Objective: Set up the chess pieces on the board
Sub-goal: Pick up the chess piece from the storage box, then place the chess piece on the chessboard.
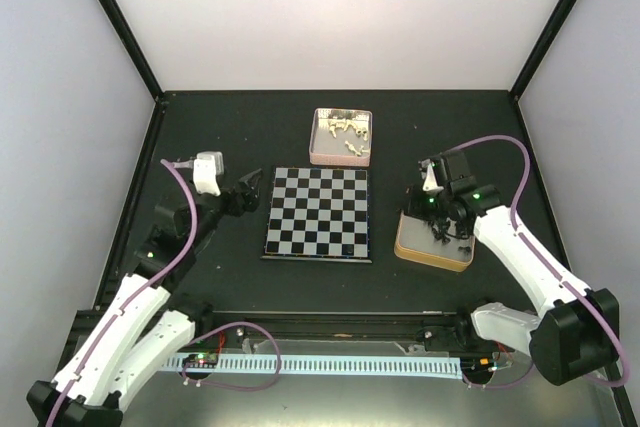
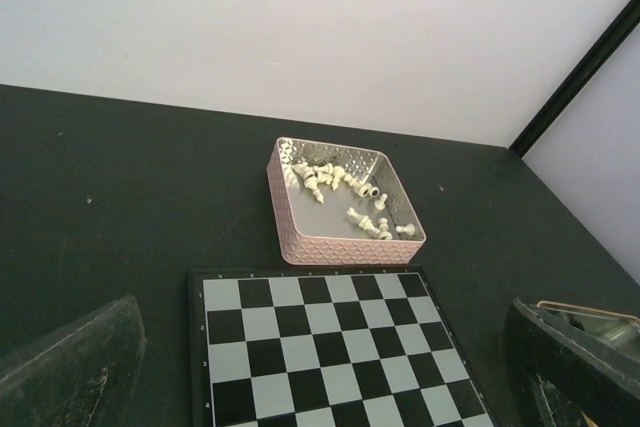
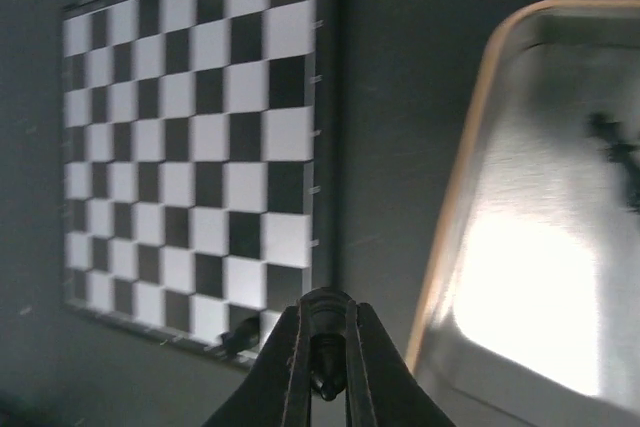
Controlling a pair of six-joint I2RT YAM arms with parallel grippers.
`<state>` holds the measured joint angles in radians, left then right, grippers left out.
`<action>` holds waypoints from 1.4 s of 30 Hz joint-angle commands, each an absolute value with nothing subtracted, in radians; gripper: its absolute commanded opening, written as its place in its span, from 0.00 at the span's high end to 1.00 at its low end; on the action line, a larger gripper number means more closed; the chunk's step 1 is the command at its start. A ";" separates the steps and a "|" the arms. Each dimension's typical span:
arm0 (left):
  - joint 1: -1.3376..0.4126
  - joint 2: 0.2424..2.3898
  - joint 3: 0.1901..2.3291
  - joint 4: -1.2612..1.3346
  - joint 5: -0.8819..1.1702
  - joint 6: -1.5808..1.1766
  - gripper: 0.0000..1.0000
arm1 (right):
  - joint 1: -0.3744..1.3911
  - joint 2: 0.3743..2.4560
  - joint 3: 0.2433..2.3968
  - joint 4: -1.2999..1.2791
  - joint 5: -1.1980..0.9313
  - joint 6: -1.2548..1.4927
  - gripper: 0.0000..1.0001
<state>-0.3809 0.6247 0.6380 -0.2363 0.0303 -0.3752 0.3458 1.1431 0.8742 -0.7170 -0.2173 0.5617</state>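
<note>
The board (image 1: 318, 212) lies flat in the middle of the table, and in the right wrist view it fills the left side as the board (image 3: 190, 147). One black piece (image 3: 240, 335) stands on the dark square next to its near right corner square. My right gripper (image 3: 325, 372) is shut on a black chess piece (image 3: 326, 342), hanging over the table between the board and the tan tin (image 3: 455, 207). From above, my right gripper (image 1: 430, 209) is over that tin's left end. My left gripper (image 2: 322, 347) is open and holds nothing, at the board's left side. White pieces (image 2: 345, 197) lie in the pink tin (image 2: 300, 237).
The pink tin (image 1: 341, 137) stands just beyond the board's far edge. The tan tin (image 1: 433, 245) holds more black pieces (image 1: 447, 235) right of the board. Black frame posts and white walls close in the table.
</note>
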 commanded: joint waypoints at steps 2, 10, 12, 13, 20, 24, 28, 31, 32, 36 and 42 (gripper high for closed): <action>-0.382 0.647 0.687 -0.185 0.025 -0.347 0.01 | 0.387 1.143 0.848 -0.585 -0.494 0.629 0.99; -0.382 0.660 0.692 -0.224 0.028 -0.385 0.01 | 0.512 1.137 0.781 -0.458 -0.543 0.729 0.99; -0.382 0.666 0.688 -0.249 0.021 -0.415 0.01 | 0.581 1.143 0.796 -0.486 -0.433 0.702 0.99; -0.382 0.670 0.687 -0.258 0.020 -0.427 0.01 | 0.619 1.147 0.804 -0.499 -0.373 0.700 0.99; -0.379 0.694 0.723 -0.321 0.000 -0.444 0.01 | 0.781 1.271 0.892 -0.558 -0.060 0.722 0.99; -0.379 0.694 0.724 -0.329 -0.040 -0.438 0.01 | 0.909 1.378 0.959 -0.579 0.086 0.737 0.99; -0.374 0.697 0.717 -0.324 -0.069 -0.449 0.01 | 0.990 1.515 1.066 -0.663 0.181 0.740 0.99; -0.369 0.701 0.724 -0.336 -0.069 -0.453 0.01 | 1.027 1.585 1.110 -0.708 0.223 0.752 0.99; -0.368 0.699 0.726 -0.342 -0.070 -0.455 0.01 | 1.038 1.603 1.120 -0.716 0.236 0.757 0.99; -0.359 0.677 0.711 -0.343 -0.091 -0.475 0.01 | 1.059 1.677 1.156 -0.742 0.237 0.768 0.99; -0.333 0.651 0.704 -0.337 -0.086 -0.485 0.01 | 1.063 1.760 1.214 -0.772 0.220 0.761 0.99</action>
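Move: My right hand already holds a black chess piece. Its place, the near-row square third from the board's right, lies about 17 cm left, 6 cm back and 14 cm below. The standing black piece is 3 cm to the right of that square. The board's middle is some 21 cm left and 3 cm ahead of my hand, the black-piece box 7 cm right and 1 cm back. From my left hand the square is roughly 17 cm right, 9 cm back, 26 cm down. I keep the black piece pinched and carry it left from above its box to the board, about 17 cm and some 6 cm back, then sink almost straight down, ending about 8 cm lower, over the near-row square beside the standing piece. My right wrist turns about 20 degrees counter-clockwise and rolls so the fingers point more steeply down. My open left hand drifts about 2 cm left. ##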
